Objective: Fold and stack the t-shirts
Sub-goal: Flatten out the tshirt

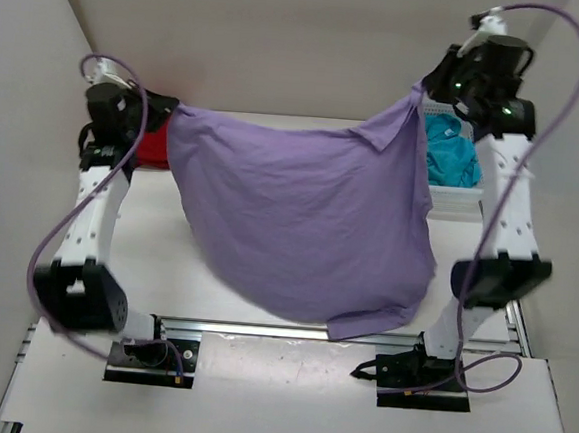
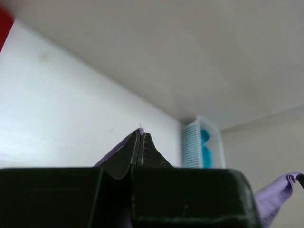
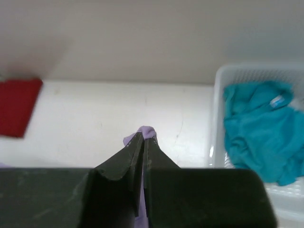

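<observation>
The lavender t-shirt (image 1: 299, 227) hangs spread in the air between both arms, its lower edge sagging near the table's front. My left gripper (image 1: 167, 112) is shut on its left top corner, where a sliver of purple cloth (image 2: 114, 149) shows beside the fingertips (image 2: 140, 137). My right gripper (image 1: 430, 87) is shut on the right top corner, and purple cloth (image 3: 147, 130) bunches between its tips. The red t-shirt (image 1: 153, 146) lies flat at the back left, partly hidden by the left arm. The teal t-shirt (image 3: 259, 128) is crumpled in the basket.
A white mesh basket (image 1: 456, 200) stands at the back right, under my right arm. White walls close the back and left. A metal rail (image 1: 260, 330) with both arm bases runs along the near edge.
</observation>
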You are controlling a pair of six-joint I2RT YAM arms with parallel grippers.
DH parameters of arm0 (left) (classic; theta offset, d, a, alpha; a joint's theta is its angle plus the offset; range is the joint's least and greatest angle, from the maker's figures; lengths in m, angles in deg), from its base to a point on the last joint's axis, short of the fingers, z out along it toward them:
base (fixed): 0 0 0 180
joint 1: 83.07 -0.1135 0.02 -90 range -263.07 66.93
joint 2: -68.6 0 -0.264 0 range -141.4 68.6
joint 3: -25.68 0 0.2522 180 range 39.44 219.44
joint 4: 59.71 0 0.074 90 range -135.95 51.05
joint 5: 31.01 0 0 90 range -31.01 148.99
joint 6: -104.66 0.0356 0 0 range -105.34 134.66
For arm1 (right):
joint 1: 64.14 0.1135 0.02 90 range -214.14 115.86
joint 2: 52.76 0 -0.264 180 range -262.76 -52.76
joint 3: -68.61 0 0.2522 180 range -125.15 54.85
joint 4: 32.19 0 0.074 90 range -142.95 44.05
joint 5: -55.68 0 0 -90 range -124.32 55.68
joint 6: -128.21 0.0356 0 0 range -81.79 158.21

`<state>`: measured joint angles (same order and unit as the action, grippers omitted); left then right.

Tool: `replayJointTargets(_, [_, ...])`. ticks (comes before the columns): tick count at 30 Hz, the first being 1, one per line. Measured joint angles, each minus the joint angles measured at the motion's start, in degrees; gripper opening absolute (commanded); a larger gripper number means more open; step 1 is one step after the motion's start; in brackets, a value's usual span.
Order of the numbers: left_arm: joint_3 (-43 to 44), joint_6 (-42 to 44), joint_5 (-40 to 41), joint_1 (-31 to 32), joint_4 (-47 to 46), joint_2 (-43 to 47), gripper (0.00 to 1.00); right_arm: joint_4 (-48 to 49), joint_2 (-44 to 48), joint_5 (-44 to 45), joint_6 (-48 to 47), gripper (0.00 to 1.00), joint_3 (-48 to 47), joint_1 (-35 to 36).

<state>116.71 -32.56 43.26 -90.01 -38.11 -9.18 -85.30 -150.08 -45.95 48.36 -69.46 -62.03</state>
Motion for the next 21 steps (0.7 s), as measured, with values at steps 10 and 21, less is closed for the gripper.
replayJointTargets(10, [17.6,-2.3,1.2,3.4,6.1,-27.5,0.00,-3.2,-22.6,-9.4,4.3,0.00,-14.0,-2.4])
replayJointTargets(21, [25.1,-7.5,-1.7,-3.2,-4.2,-12.1,0.00,17.7,1.0,-17.7,11.1,0.00,-11.1,-9.2])
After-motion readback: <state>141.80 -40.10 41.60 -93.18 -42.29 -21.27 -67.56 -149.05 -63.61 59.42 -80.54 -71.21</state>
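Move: Between the hands hangs the purple t-shirt, its body slung back towards the bases: its middle about 27 cm to the left hand's right, 10 back and 14 below; from the right hand, some 24 left, 12 back and 20 below. The folded red t-shirt lies about 15 cm ahead of the left hand, 12 to its left and 35 below. The white basket is roughly 15 cm ahead of the right hand, 21 to its right and 38 below. Flicking the purple t-shirt in one fast swing, both hands keep its corners pinched in shut fingers, dip forward and down about 12 cm with fingertips tipping down, then whip up nearly 30 cm while drawing back, the right farther back than the left. The fingertips swing up, most on the right, to some 25 degrees above their starting attitude. ##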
